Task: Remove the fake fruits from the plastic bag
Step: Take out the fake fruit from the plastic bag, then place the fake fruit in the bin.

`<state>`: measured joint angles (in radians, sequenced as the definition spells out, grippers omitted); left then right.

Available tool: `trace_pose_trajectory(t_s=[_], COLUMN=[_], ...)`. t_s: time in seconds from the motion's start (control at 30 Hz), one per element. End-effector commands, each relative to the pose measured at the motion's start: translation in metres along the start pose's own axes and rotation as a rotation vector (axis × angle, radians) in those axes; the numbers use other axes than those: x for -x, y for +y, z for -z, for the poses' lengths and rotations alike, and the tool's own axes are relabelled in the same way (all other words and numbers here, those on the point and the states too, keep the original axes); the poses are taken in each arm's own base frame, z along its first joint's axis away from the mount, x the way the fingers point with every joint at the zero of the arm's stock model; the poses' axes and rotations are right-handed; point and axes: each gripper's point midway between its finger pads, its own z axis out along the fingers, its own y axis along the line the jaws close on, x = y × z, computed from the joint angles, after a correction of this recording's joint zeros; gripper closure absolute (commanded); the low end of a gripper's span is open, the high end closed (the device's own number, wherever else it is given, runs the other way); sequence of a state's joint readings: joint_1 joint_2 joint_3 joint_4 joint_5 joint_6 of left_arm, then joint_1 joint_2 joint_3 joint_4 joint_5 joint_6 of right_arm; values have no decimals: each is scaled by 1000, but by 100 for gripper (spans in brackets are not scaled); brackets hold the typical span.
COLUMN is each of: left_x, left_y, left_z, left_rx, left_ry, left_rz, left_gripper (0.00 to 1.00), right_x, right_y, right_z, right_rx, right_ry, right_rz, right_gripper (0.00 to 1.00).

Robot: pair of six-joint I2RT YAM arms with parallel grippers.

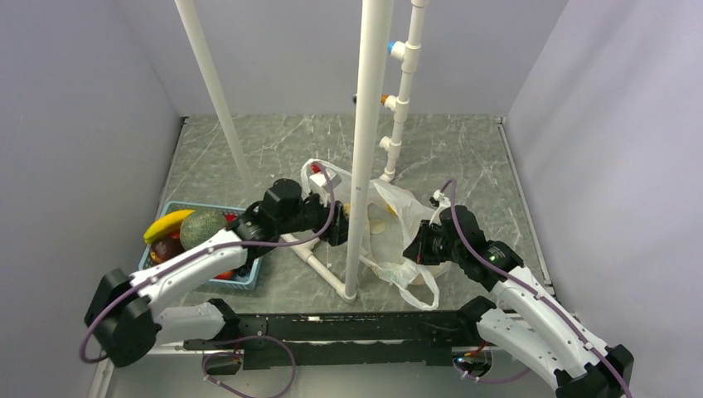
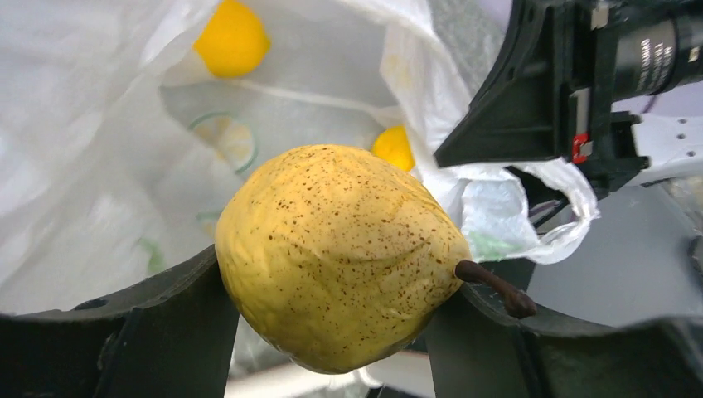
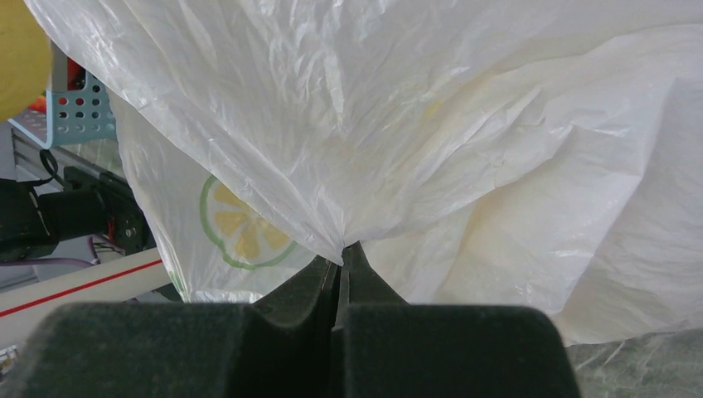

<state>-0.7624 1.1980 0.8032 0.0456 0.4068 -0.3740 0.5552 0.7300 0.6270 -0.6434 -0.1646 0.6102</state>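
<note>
A yellow speckled toy pear [image 2: 340, 257] with a brown stem sits between the fingers of my left gripper [image 2: 336, 292], which is shut on it just outside the mouth of the plastic bag [image 1: 398, 217]. Inside the bag lie two more yellow fake fruits [image 2: 232, 37], [image 2: 394, 148]. From above, the left gripper [image 1: 336, 228] is at the bag's left side, partly behind a white pipe. My right gripper [image 3: 340, 261] is shut on a pinch of the thin white plastic bag [image 3: 414, 124], at the bag's right side [image 1: 419, 247].
A light-blue basket [image 1: 192, 206] at the left holds a banana [image 1: 168, 224], a green melon [image 1: 201, 226] and dark fruits. A white PVC frame stands mid-table: an upright pipe [image 1: 369, 124], a slanted one [image 1: 211, 83] and a floor pipe [image 1: 319, 267].
</note>
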Motion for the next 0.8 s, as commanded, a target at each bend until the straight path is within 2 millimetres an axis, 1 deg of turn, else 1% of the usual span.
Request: trace_pose_trajectory(t_s=[0.0, 0.03, 0.1, 0.17, 0.23, 0.3, 0.33, 0.43, 0.5, 0.53, 0.67, 0.77], left_x=[0, -7, -9, -5, -4, -4, -5, -13, -13, -12, 1, 0], left_y=[19, 27, 42, 58, 72, 85, 90, 105, 114, 120, 137, 154], left_z=[48, 66, 100, 136, 172, 201, 210, 227, 233, 235, 240, 242], left_rx=[198, 281, 432, 603, 767, 909, 954, 1068, 1128, 1158, 1214, 1229], left_ry=[-5, 21, 29, 4, -28, -51, -53, 10, 36, 52, 42, 87], left_rz=[-46, -49, -52, -36, -10, 6, 10, 25, 25, 22, 5, -1], left_gripper=[67, 66, 65, 62, 57, 53, 52, 53, 55, 55, 57, 58], right_x=[12, 13, 12, 12, 11, 11, 10, 10, 10, 10, 10, 11], right_y=[7, 7, 7, 6, 7, 7, 7, 7, 8, 8, 9, 9], right_z=[4, 3, 3, 2, 1, 0, 0, 0, 1, 1, 1, 2], right_rx=[22, 23, 21, 19, 22, 23, 23, 26, 27, 29, 33, 32], right_ry=[-49, -50, -47, -43, -37, -34, -32, -29, -31, -32, -31, -34], right_rz=[23, 25, 29, 29, 32, 34, 35, 36, 35, 34, 34, 33], right_gripper=[100, 100, 100, 100, 100, 100, 100, 100, 100, 100, 100, 100])
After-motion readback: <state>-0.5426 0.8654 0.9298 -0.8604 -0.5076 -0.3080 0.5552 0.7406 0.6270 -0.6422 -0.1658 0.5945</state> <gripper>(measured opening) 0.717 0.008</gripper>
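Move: The blue basket waits roughly 35 cm to the left of the left hand, which already grips the yellow fruit, about 3 cm nearer the base and 15 cm lower. The green melon in the basket lies some 35 cm left, the bananas about 44 cm left, both nearly level fore and aft. The bag opening is about 7 cm right and 5 cm back. From the right hand the basket is about 51 cm left and 3 cm ahead. The left hand carries the gripped yellow fruit some 27 cm left to the basket, swinging counter-clockwise to point forward-down. ##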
